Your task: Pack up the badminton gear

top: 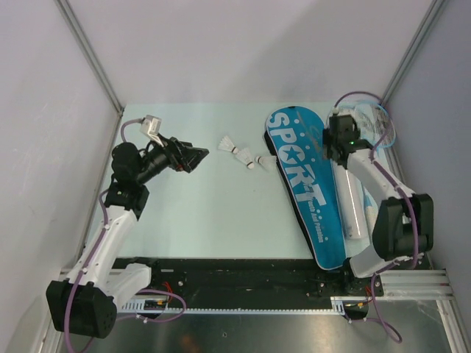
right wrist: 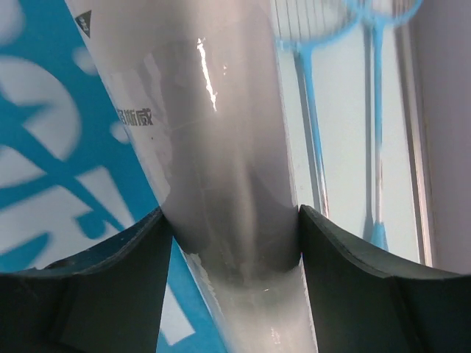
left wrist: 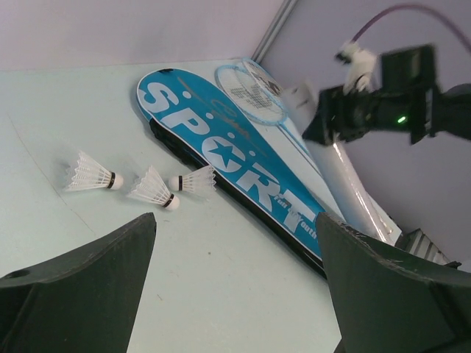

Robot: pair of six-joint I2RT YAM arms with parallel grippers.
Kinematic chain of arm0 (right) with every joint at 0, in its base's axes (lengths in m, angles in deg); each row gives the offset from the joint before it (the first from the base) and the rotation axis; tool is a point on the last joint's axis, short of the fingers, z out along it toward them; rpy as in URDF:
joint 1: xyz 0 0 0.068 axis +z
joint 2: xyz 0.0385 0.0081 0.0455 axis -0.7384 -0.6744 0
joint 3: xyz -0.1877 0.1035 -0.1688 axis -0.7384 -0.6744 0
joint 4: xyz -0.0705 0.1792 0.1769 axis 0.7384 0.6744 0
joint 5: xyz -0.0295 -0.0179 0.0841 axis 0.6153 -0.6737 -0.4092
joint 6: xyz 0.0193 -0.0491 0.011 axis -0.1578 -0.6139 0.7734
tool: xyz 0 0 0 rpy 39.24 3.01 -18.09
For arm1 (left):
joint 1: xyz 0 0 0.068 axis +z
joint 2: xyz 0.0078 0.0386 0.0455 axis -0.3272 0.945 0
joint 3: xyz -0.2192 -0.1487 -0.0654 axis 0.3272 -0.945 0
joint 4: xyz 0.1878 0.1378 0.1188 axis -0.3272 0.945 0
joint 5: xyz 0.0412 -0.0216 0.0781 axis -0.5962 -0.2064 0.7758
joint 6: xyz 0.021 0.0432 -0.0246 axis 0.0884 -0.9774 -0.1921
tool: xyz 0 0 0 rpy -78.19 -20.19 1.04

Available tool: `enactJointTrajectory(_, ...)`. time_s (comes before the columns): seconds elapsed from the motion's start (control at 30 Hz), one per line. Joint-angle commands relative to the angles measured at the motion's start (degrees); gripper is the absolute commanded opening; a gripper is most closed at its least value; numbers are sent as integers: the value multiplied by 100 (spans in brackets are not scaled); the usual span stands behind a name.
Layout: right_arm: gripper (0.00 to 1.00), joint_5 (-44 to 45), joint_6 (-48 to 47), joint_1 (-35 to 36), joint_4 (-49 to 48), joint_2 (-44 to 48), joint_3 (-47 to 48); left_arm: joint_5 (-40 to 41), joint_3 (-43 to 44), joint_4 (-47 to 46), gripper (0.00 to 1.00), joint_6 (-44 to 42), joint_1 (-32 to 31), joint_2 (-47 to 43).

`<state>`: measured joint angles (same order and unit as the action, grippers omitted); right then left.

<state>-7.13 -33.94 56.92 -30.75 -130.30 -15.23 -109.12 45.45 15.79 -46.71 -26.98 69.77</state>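
Observation:
The long blue "SPORT" racket bag (top: 305,184) lies flat on the right of the table. The white tube (top: 352,202) is held up above the bag's right side. My right gripper (top: 340,154) holds the tube's far end, both fingers pressed against the tube (right wrist: 213,132). Beyond it two light-blue rackets (right wrist: 316,110) lie near the right wall. Three white shuttlecocks (top: 228,143) (top: 243,154) (top: 261,160) lie in a row just left of the bag. My left gripper (top: 197,158) hovers open and empty left of them, pointing toward them; its wrist view shows the shuttlecocks (left wrist: 153,190) ahead.
Grey walls close in the table on the left, back and right. A black rail (top: 243,283) with the arm bases runs along the near edge. Pale green table surface (top: 199,213) spreads between the left arm and the bag.

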Motion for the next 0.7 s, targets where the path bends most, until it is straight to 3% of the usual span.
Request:
enactJointTrajectory(0.0, 36, -1306, 479, -211, 1, 731, 875, -130, 210, -243, 93, 140, -29, 55)
enactJointTrajectory(0.2, 31, -3814, 2492, -449, -166, 452, 1341, -113, 192, -243, 93, 219, -29, 142)
enactJointTrajectory(0.4, 24, -5046, 3354, -387, -587, -147, 1403, -174, 201, -243, 93, 228, -29, 230)
enactJointTrajectory(0.57, 25, -5365, 4013, 139, -1281, -289, 1210, -368, 245, -243, 93, 333, -29, 397)
enactJointTrajectory(0.67, 25, -4716, 4724, 745, -2360, 87, 517, -464, 280, -243, 93, 342, -64, 494)
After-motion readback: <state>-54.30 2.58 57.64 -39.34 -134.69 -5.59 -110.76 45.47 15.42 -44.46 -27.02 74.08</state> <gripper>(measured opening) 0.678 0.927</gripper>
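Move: The tube is already gripped and lifted by the right hand. From that hand, the nearest shuttlecock lies about 25 cm left and 5 cm ahead, some 11 below; the other two are about 34 left and 6 ahead, and 41 left and 13 ahead. The blue bag's middle is about 9 cm left and 10 back; the racket heads are 17 right and 20 ahead. From the left hand, the nearest shuttlecock is roughly 21 cm right, 17 ahead and 28 below. The tube, kept in the right hand's steady grip, is carried about 18 cm left across the blue bag towards the shuttlecocks, with a slight reach forward. The hand first rises some 13 cm, then sinks by about 6, rolling some 60 degrees so its left side comes up and the tube's near end swings from right to left. The open left hand sinks about 2 cm. ##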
